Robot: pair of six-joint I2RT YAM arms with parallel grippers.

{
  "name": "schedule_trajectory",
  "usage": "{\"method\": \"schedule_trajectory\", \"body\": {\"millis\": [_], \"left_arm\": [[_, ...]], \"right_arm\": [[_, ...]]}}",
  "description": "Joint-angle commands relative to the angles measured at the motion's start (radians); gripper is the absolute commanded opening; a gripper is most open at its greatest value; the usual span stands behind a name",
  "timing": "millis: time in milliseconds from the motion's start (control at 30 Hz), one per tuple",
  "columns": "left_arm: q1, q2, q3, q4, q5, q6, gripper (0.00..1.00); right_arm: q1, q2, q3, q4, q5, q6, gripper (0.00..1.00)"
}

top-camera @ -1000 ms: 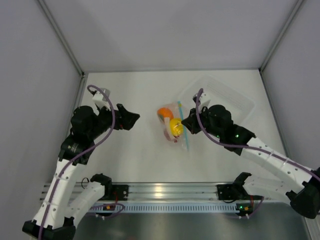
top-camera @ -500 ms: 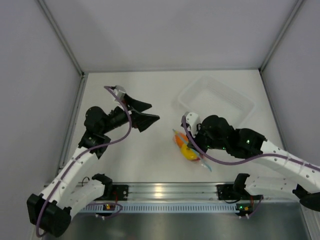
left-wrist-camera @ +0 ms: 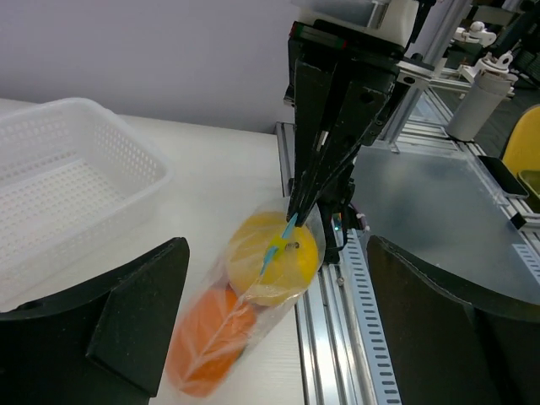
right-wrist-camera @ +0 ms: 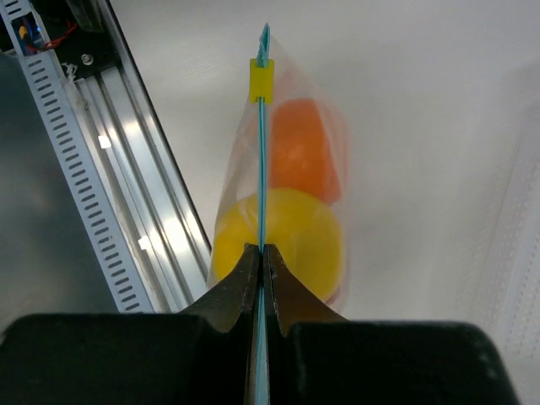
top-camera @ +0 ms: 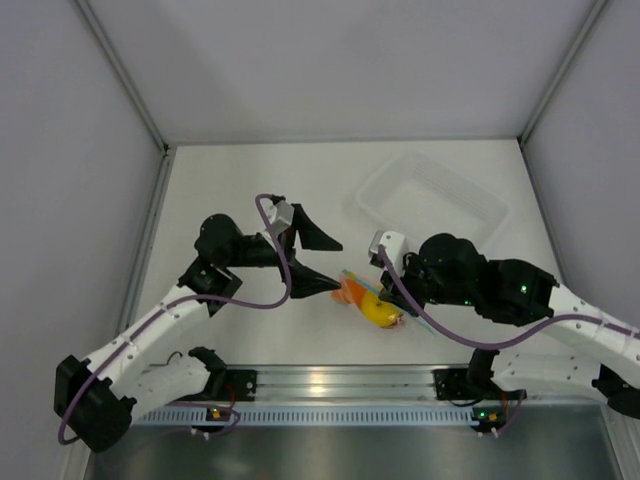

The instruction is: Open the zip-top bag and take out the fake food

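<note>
The zip-top bag (top-camera: 362, 298) hangs by its light blue zip strip (right-wrist-camera: 261, 169), with my right gripper (right-wrist-camera: 261, 251) shut on that strip. A yellow slider (right-wrist-camera: 260, 80) sits at the strip's far end. Through the clear plastic I see the fake food: a yellow fruit (left-wrist-camera: 272, 257) on top, an orange one (left-wrist-camera: 211, 337) below it, and a red sliver (right-wrist-camera: 335, 294) behind the yellow. My left gripper (left-wrist-camera: 277, 246) stands wide open, with the bag just ahead of its two black fingers (left-wrist-camera: 110, 329). In the top view the left gripper (top-camera: 326, 260) is immediately left of the bag.
A clear perforated tray (top-camera: 435, 195) stands at the back right, and shows at the left (left-wrist-camera: 59, 186) in the left wrist view. The metal rail (top-camera: 330, 380) along the near table edge runs on the near side of the hanging bag.
My right gripper has carried the bag from mid-table toward the near edge. The left arm has swung right, bringing its open jaws up to the bag.
</note>
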Motion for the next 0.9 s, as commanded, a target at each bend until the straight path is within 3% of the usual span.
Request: {"method": "schedule_trajectory", "body": {"millis": [0,167,267,467,633,700,867], "left_arm": [[-0.026,-0.006,0.023,0.077,-0.001,0.043,0.92],[-0.040,-0.020,0.004,0.077,-0.098,0.062,0.90],[-0.051,-0.008,0.010,0.077,-0.092,0.066,0.90],[-0.105,0.010,0.005,0.077,-0.075,0.065,0.81],[-0.163,0.023,0.007,0.077,-0.075,0.071,0.54],[-0.175,0.029,0.008,0.077,-0.078,0.072,0.37],[-0.181,0.029,0.014,0.077,-0.096,0.072,0.31]], "right_arm": [[0.024,-0.030,0.077,-0.008,-0.039,-0.035,0.00],[0.024,-0.022,0.123,-0.031,-0.056,-0.057,0.00],[0.024,-0.014,0.136,-0.036,-0.064,-0.066,0.00],[0.025,-0.040,0.139,-0.002,-0.047,-0.066,0.00],[0.025,-0.059,0.131,0.016,-0.039,-0.063,0.00],[0.025,-0.064,0.128,0.019,-0.036,-0.061,0.00],[0.025,-0.073,0.125,0.021,-0.029,-0.058,0.00]]}}
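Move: The yellow slider on the bag's blue zip strip lies about 2 cm to the left hand's right, 3 cm back and 4 cm below; the yellow food in the bag sits some 8 cm right, 6 cm back and 9 cm below that hand, the orange food roughly 3 cm right, 4 cm back and 9 cm below. From the right hand, already pinching the strip, the slider is about 7 cm left, 2 cm ahead and near level. Right hand lifts the pinched strip 5 cm; the left goes back and right, fingers closing around the slider. ##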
